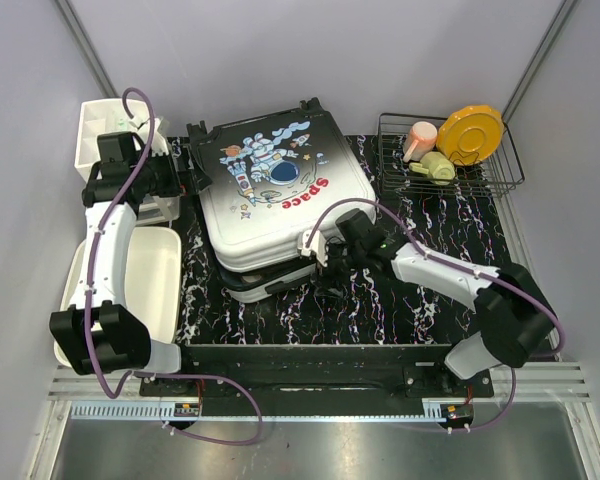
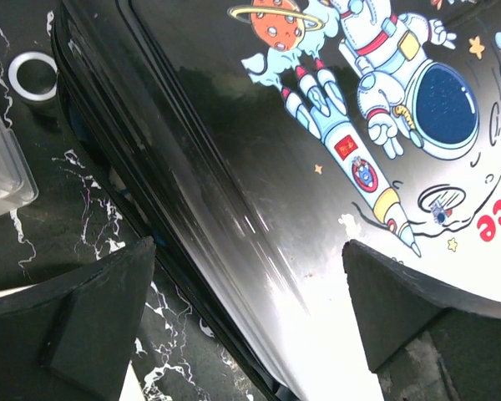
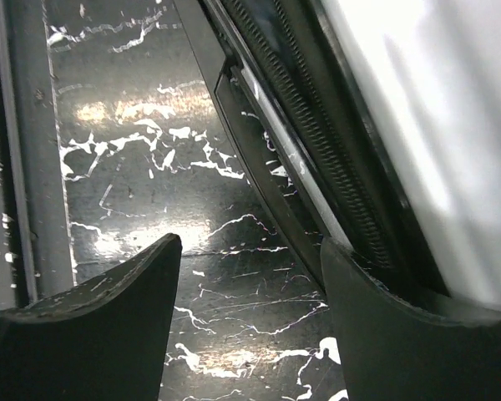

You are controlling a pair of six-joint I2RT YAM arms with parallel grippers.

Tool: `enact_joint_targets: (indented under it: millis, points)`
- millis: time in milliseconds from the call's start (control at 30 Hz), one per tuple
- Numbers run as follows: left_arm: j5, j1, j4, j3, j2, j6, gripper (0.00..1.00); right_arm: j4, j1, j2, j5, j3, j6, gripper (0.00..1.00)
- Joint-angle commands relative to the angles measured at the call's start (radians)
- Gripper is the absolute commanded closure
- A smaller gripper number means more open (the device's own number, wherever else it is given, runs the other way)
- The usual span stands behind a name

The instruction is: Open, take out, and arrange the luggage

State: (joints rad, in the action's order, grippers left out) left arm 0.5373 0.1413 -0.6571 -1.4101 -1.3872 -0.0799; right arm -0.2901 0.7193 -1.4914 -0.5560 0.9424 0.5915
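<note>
The luggage (image 1: 275, 185) lies flat in the middle of the black marbled mat, astronaut and red "Space" print facing up. Its upper shell sits askew over the lower shell (image 1: 270, 283), which peeks out at the near edge. My left gripper (image 1: 194, 172) is open at the luggage's far-left edge. In the left wrist view the left gripper (image 2: 250, 309) straddles the rim of the luggage (image 2: 259, 167). My right gripper (image 1: 320, 258) is open and empty at the near right edge. In the right wrist view the right gripper (image 3: 250, 276) hangs over the mat, its right finger (image 3: 384, 334) beside the zipper seam of the luggage (image 3: 342, 150).
A white tub (image 1: 145, 275) lies left of the mat, with a white drawer unit (image 1: 98, 125) behind it. A wire rack (image 1: 505, 170) at the back right holds a yellow plate (image 1: 470, 133), a pink cup (image 1: 417, 138) and a green item (image 1: 435, 167). A white ring (image 2: 32, 75) lies on the mat.
</note>
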Motion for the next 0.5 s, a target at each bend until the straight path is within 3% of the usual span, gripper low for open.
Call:
enact_joint_targets:
  millis: [0, 67, 133, 200, 233, 467]
  points:
    - [-0.026, -0.002, 0.042, 0.013, 0.01, 0.012, 0.01, 0.014, 0.034, -0.065, 0.113, 0.041, 0.105, 0.25]
    - [-0.033, -0.002, 0.042, 0.017, 0.004, 0.012, 0.01, -0.001, 0.048, -0.101, 0.148, 0.044, 0.111, 0.27]
    - [-0.045, 0.0, 0.039, 0.02, 0.004, 0.014, 0.01, -0.036, 0.055, -0.122, 0.154, 0.065, 0.122, 0.35]
    - [-0.054, -0.002, 0.028, 0.02, -0.006, 0.019, 0.01, -0.113, 0.06, -0.142, 0.134, 0.081, 0.131, 0.47]
    - [-0.063, 0.0, 0.027, 0.017, -0.009, 0.019, 0.01, -0.144, 0.065, -0.141, 0.098, 0.09, 0.136, 0.6]
    - [-0.097, 0.0, 0.013, 0.008, -0.042, -0.033, 0.01, -0.506, 0.144, -0.064, -0.079, 0.07, 0.296, 0.94]
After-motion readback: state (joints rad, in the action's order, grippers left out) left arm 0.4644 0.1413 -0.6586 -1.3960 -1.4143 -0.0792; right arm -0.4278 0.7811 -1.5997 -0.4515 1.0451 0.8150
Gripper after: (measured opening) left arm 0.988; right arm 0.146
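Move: The suitcase's side handle is almost at the open right fingers: about 1 cm ahead, 2 cm to the left and some 3 cm below. The suitcase's middle lies about 16 cm ahead, 6 cm left and 3 cm higher; the white tray some 38 cm left and 3 cm back; the green mug roughly 22 cm ahead and 23 cm right. From the left hand the handle is about 14 cm back, 25 cm right and 20 cm below. Downwards first, the right hand sinks about 2 cm beside the suitcase's near side with fingers part open, eases barely 1 cm forward and then begins to drift back, while its fingers tip some 10 degrees further down. From mid-sink onward they close nearly shut and pinch the black side handle between their tips. The left hand, wide open above the suitcase's left edge, sinks about 2 cm and edges left. ##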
